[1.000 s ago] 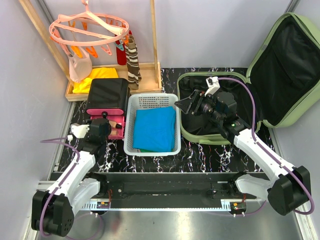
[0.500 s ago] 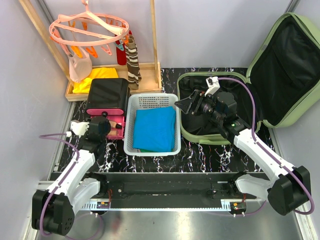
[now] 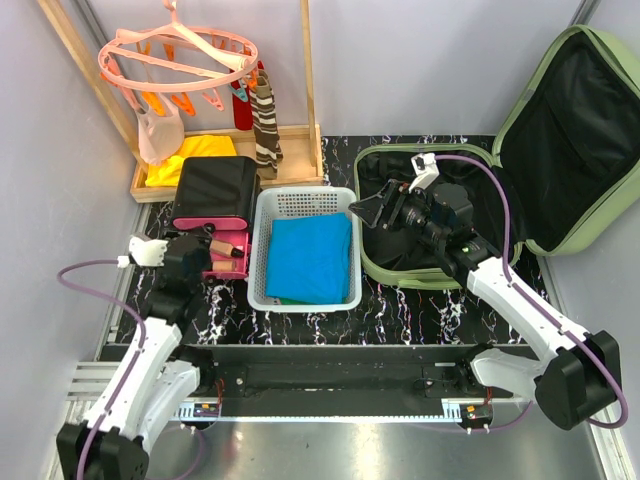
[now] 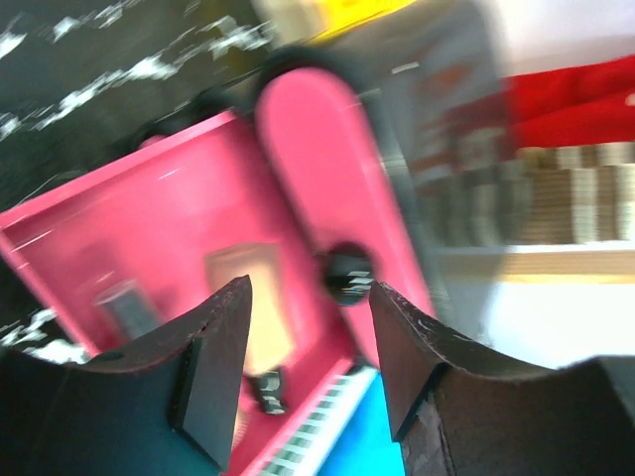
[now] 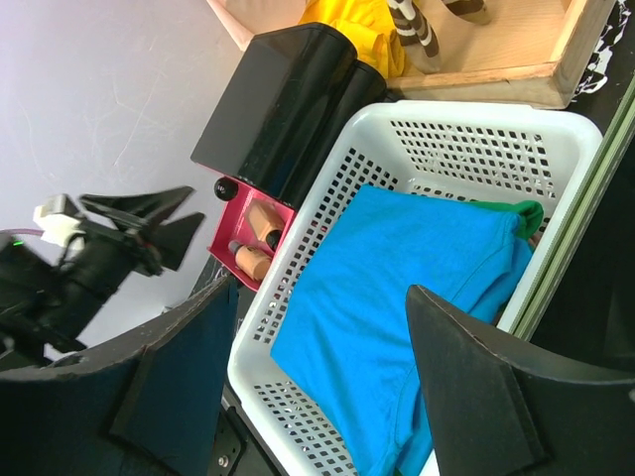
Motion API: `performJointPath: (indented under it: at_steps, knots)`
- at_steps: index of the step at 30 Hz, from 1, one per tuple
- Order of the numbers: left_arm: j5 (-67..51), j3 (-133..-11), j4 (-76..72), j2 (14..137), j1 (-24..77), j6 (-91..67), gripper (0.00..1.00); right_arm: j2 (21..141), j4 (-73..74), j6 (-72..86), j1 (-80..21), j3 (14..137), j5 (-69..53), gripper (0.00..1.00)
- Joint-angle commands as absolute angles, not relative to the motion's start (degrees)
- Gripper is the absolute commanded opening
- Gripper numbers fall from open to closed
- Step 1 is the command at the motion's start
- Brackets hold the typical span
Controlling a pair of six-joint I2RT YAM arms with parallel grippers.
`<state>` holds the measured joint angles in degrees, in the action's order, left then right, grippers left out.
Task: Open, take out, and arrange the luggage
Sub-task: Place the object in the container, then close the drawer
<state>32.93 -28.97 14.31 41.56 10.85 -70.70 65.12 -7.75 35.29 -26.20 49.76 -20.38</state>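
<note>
The luggage, a light-green suitcase, lies open at the right. Its base (image 3: 385, 168) is on the table and its black-lined lid (image 3: 575, 140) leans on the wall. My right gripper (image 3: 368, 212) hovers open and holding nothing between the suitcase's left rim (image 5: 585, 198) and a white basket (image 3: 262, 250). In the right wrist view the right gripper (image 5: 327, 387) hangs over blue cloth (image 5: 397, 268). My left gripper (image 3: 203, 252) is open beside a pink tray (image 3: 228, 250). In the blurred left wrist view the left gripper (image 4: 308, 377) holds nothing in front of that tray (image 4: 149, 258).
A black boxy case (image 3: 215, 185) stands behind the pink tray, which holds small bottles (image 5: 260, 226). The white basket (image 5: 466, 129) holds the folded blue cloth (image 3: 310, 258). A wooden rack (image 3: 290, 165) at the back left carries a pink hanger (image 3: 180, 50), yellow cloth (image 3: 190, 155) and a striped piece (image 3: 265, 120).
My left arm has risen a little and turned, still beside the pink tray, whose bottles now show. The right arm has stayed where it was.
</note>
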Motion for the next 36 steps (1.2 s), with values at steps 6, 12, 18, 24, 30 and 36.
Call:
performJointPath:
  at_steps: [6, 12, 18, 24, 30, 36]
  knots:
    - [28.4, -30.5, 18.01, 32.17, 10.72, -65.3, 0.55, 65.57, -11.43, 36.12, -26.02, 49.13, -21.8, 0.78]
    - [20.4, -30.24, 23.38, 30.86, 10.72, -63.81, 0.59, 64.78, -11.16, 36.12, -26.02, 48.52, -21.71, 0.78]
    - [17.93, -28.22, 26.19, 30.06, 10.72, -61.17, 0.64, 64.16, -11.16, 36.21, -26.02, 47.99, -21.45, 0.78]
    - [15.82, -27.16, 27.51, 29.18, 10.64, -61.61, 0.75, 63.46, -10.72, 36.04, -26.02, 47.64, -21.09, 0.79]
    - [14.94, -25.76, 25.85, 30.41, 10.72, -61.53, 0.76, 63.72, -10.9, 36.03, -26.1, 47.55, -21.09, 0.79]
    - [14.15, -25.23, 24.26, 31.99, 10.72, -61.53, 0.76, 63.63, -10.99, 36.04, -26.02, 47.37, -21.09, 0.79]
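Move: The front bottle lies in the pink drawer, about 5 cm to the left gripper's right, 4 cm back towards the base and 8 cm below. The rear bottle lies about 4 cm farther out than the front one. The black box stands roughly 8 cm ahead of the left gripper and 4 cm to its right, the white basket some 21 cm right and 2 cm back. From the right gripper the front bottle is about 28 cm left, 6 cm back and 19 cm lower. Lift the empty left gripper about 3 cm clear of the open drawer, already drawing it back, then swing it right and lower it some 7 cm towards the front bottle. Turn the wrist about 20 degrees clockwise, finish with the fingers tipped slightly farther down, and spread them wider on the way. ##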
